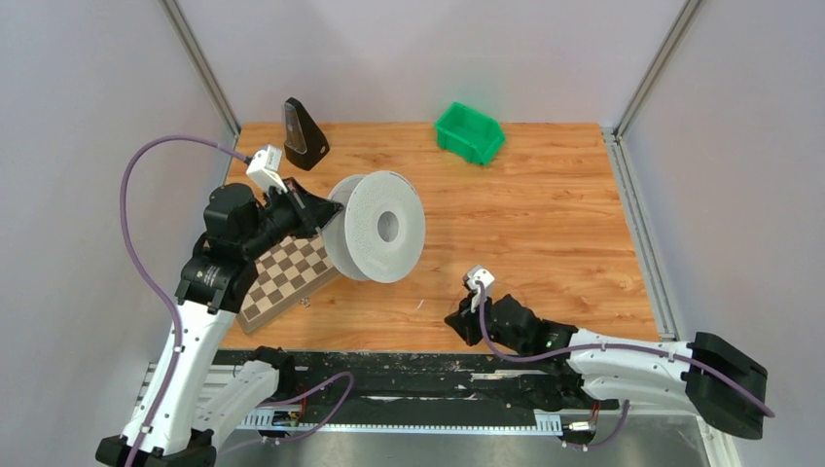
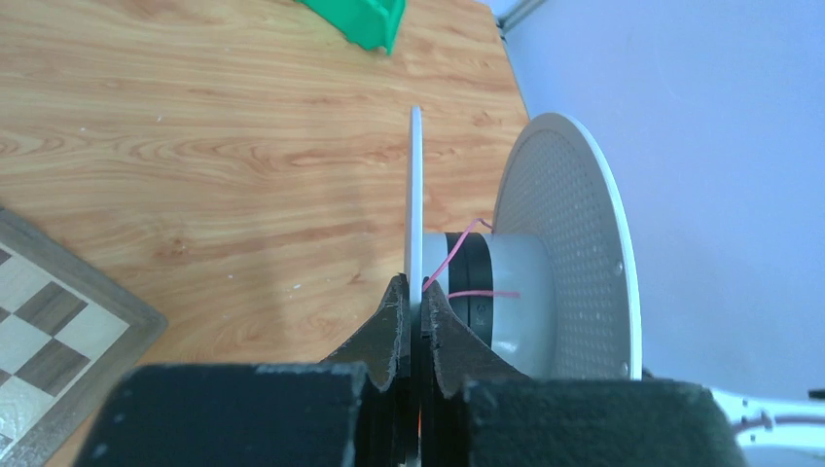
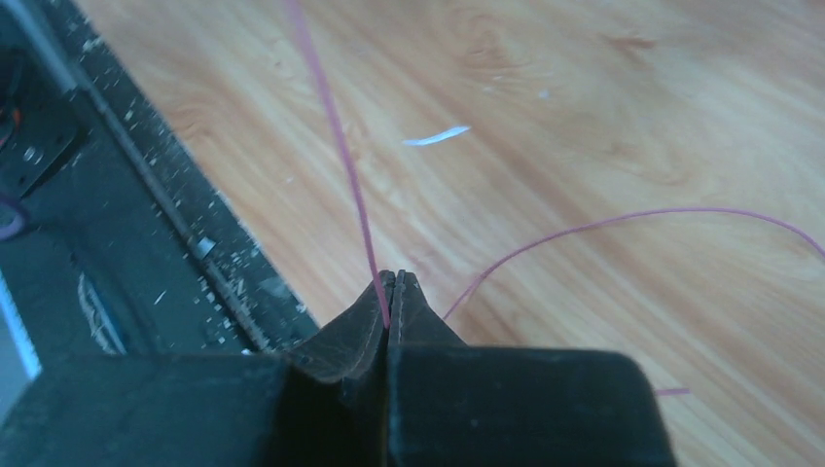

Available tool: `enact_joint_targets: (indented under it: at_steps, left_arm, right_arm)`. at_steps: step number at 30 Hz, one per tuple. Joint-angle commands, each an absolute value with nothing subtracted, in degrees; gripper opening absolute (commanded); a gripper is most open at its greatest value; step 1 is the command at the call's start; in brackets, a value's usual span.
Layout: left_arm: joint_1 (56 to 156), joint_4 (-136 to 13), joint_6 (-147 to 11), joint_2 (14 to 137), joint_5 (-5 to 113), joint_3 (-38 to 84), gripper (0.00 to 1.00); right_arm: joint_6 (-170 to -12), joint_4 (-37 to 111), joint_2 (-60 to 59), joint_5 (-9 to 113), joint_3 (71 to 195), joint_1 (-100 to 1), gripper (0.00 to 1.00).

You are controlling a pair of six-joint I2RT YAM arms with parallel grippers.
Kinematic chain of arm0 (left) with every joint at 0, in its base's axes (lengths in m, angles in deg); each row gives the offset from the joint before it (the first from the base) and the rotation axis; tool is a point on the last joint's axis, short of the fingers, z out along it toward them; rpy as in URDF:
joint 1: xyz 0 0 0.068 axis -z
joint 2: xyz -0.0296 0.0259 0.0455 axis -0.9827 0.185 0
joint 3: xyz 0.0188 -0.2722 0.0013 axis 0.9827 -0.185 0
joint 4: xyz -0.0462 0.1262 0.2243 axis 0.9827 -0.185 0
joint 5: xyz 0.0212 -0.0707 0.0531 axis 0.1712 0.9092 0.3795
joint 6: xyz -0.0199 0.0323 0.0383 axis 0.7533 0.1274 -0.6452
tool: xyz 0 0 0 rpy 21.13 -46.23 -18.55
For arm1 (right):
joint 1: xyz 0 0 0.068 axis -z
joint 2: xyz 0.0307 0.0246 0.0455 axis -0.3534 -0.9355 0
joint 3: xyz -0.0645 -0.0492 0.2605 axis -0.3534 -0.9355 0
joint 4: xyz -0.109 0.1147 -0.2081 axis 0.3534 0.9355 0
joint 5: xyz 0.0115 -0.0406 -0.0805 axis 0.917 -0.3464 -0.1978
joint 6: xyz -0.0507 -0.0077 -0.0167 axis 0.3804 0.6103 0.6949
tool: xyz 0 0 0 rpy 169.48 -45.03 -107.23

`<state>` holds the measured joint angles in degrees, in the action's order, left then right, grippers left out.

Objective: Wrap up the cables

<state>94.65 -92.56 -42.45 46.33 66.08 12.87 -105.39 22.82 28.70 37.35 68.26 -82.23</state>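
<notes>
A grey reel (image 1: 375, 226) with two wide discs is held up in the air over the table's left, partly over the chessboard. In the left wrist view my left gripper (image 2: 415, 292) is shut on the rim of the near disc (image 2: 415, 185), and the far disc (image 2: 569, 243) lies beyond the hub. A thin pink cable (image 2: 457, 248) runs loosely round the hub. Near the table's front edge my right gripper (image 1: 455, 319) is shut on the same kind of pink strand. In the right wrist view this gripper (image 3: 394, 282) pinches the cable (image 3: 336, 136), which rises away from its tips; a slack loop (image 3: 623, 219) lies on the wood.
A chessboard (image 1: 292, 277) lies under the left arm. A black wedge-shaped object (image 1: 304, 134) stands at the back left and a green bin (image 1: 470, 132) at the back middle. A black rail (image 1: 389, 375) runs along the front edge. A white scrap (image 3: 436, 136) lies on the wood.
</notes>
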Motion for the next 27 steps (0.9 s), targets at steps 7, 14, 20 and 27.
enact_joint_targets:
  at_steps: [7, 14, 20, 27]
  left_arm:
    - [93.75, -82.91, -35.14, 46.21, 50.76, 9.43, 0.0]
    - [93.75, -84.3, -38.08, 47.47, 46.04, 8.46, 0.0]
    - [93.68, -83.51, -45.74, 47.89, 45.96, 5.63, 0.0]
    - [93.84, -81.69, -52.1, 46.16, 48.83, 0.38, 0.0]
  right_arm:
    - [-101.89, 23.62, 19.89, 34.18, 83.3, -97.2, 0.0]
    - [-99.9, 25.72, 9.84, 35.79, 94.29, -104.45, 0.0]
    - [-97.4, 31.37, 4.65, 35.45, 105.66, -104.43, 0.0]
    - [-95.34, 33.81, 2.33, 42.21, 114.53, -99.41, 0.0]
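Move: The spool, which the left fingers already pinch by one flange rim, has its middle about 2 cm ahead, 7 cm right and 7 cm below the left hand. The chessboard lies roughly 11 cm ahead of that hand, 15 cm left and 32 cm below. From the right hand, holding the pink cable, the spool is some 12 cm ahead, 18 cm left and 22 cm above; a white scrap is about 10 cm ahead, 10 cm left and 6 cm below. With the pink cable still pinched in shut fingers, the right hand sweeps about 17 cm left across the spool's near side, drawing back first and then mostly climbing some 13 cm, while turning counter-clockwise. The left hand keeps its grip on the flange, carries the spool about 9 cm down as well as a little left and forward, and turns it some 20 degrees counter-clockwise. ##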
